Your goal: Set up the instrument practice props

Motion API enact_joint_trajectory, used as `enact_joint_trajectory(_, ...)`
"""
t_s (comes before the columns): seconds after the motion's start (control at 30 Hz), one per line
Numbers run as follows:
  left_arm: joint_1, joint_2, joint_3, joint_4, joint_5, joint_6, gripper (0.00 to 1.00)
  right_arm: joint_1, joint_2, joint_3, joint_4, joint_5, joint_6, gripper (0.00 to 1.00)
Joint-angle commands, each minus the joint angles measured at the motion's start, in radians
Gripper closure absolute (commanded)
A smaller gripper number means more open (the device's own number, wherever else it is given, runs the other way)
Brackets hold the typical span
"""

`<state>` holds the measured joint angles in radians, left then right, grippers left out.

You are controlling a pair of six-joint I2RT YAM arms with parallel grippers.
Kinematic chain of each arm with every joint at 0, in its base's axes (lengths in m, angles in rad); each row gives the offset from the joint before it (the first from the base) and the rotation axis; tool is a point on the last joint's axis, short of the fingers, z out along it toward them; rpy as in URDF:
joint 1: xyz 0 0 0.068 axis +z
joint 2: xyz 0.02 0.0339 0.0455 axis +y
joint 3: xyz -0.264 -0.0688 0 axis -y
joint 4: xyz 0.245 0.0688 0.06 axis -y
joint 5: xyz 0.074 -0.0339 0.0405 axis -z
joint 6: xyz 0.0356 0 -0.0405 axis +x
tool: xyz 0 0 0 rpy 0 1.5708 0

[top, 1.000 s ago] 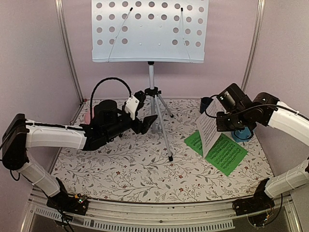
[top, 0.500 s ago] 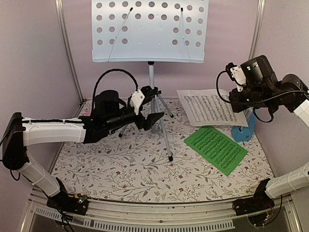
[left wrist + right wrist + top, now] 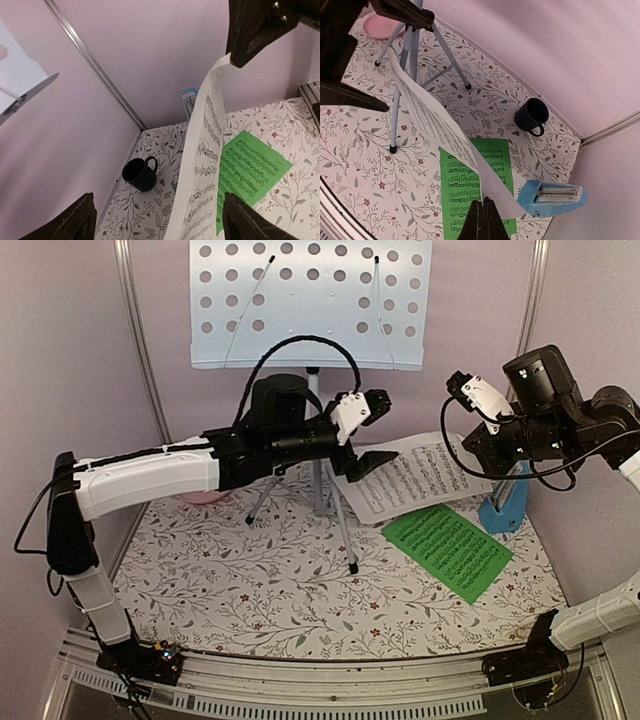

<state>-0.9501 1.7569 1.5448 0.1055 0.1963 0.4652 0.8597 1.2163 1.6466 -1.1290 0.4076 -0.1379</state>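
The pale perforated music stand [image 3: 310, 305] rises at the back on its silver tripod [image 3: 330, 502]. My right gripper [image 3: 487, 462] is shut on the right edge of a white sheet-music page [image 3: 420, 475], held in the air and sagging leftward. From the right wrist view, the shut gripper [image 3: 486, 210] pinches that white page [image 3: 435, 120] at its near corner. My left gripper [image 3: 372, 432] is open, and the page's free left end [image 3: 200, 200] hangs between its spread jaws. A green page [image 3: 447, 548] lies flat on the cloth. The blue metronome [image 3: 505, 502] stands beside it.
A dark blue mug [image 3: 140, 174] stands at the back right near the wall. A pink plate [image 3: 382, 24] lies at the back left behind the tripod legs. Pink walls with metal posts [image 3: 140, 340] close in the flowered tablecloth [image 3: 250, 590].
My left arm has risen and swung right to the page's free end, opening a little wider. My right gripper lifted the white page off the green one and now stretches it leftward.
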Motion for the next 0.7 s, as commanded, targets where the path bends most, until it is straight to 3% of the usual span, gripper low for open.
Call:
enact_joint_trajectory(0.0,-0.057,0.096,0.124,-0.215,-0.055,0.123,0.13,0.046,0.016,0.027,-0.016,-0.027,-0.034,1.0)
enact_joint_trajectory(0.17,-0.074,0.178,0.247,-0.34,-0.05,0.157,0.3,0.079,0.028,0.023,-0.022,-0.005,-0.039,1.0)
enact_joint_trajectory(0.4,-0.078,0.17,0.23,-0.335,-0.03,0.133,0.85,0.091,0.019,0.013,0.02,0.013,-0.039,1.0)
enact_joint_trajectory(0.43,-0.078,0.161,0.213,-0.317,-0.035,0.123,0.92,0.091,0.009,0.01,0.04,0.009,-0.035,0.96)
enact_joint_trajectory(0.5,-0.073,0.132,0.169,-0.269,-0.039,0.092,1.0,0.091,-0.024,0.002,0.097,-0.007,-0.029,0.81)
enact_joint_trajectory(0.6,-0.054,0.067,0.074,-0.179,-0.006,0.027,1.0,0.09,-0.12,-0.07,0.254,-0.052,-0.018,0.32)
enact_joint_trajectory(0.67,-0.033,0.014,0.008,-0.113,0.042,-0.025,1.0,0.09,-0.203,-0.162,0.393,-0.097,0.005,0.16)
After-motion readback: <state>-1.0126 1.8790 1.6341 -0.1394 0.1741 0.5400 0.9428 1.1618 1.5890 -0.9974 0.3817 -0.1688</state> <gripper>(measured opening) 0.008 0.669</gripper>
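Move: The music sheet hangs by its right-hand part from the closed right fingers; its middle lies about 7 cm to the right of the open left fingers, 9 cm below them and barely nearer the base. From the right hand that middle is roughly 8 cm to the left, 2 cm farther out and 8 cm down. The green sheet lies about 22 cm to the right of the left hand, 5 cm ahead and some 32 cm below; the stand's pole is some 20 cm ahead and 10 cm left of that hand. Bring the left gripper down about 7 cm and some 4 cm to the right around the music sheet's near-left part, rolling about 15 degrees, and pinch it there, then ease down and slightly left. Hold on with the right hand while it drifts some 3 cm left; once the left has closed, open the right fingers and start lifting away. ##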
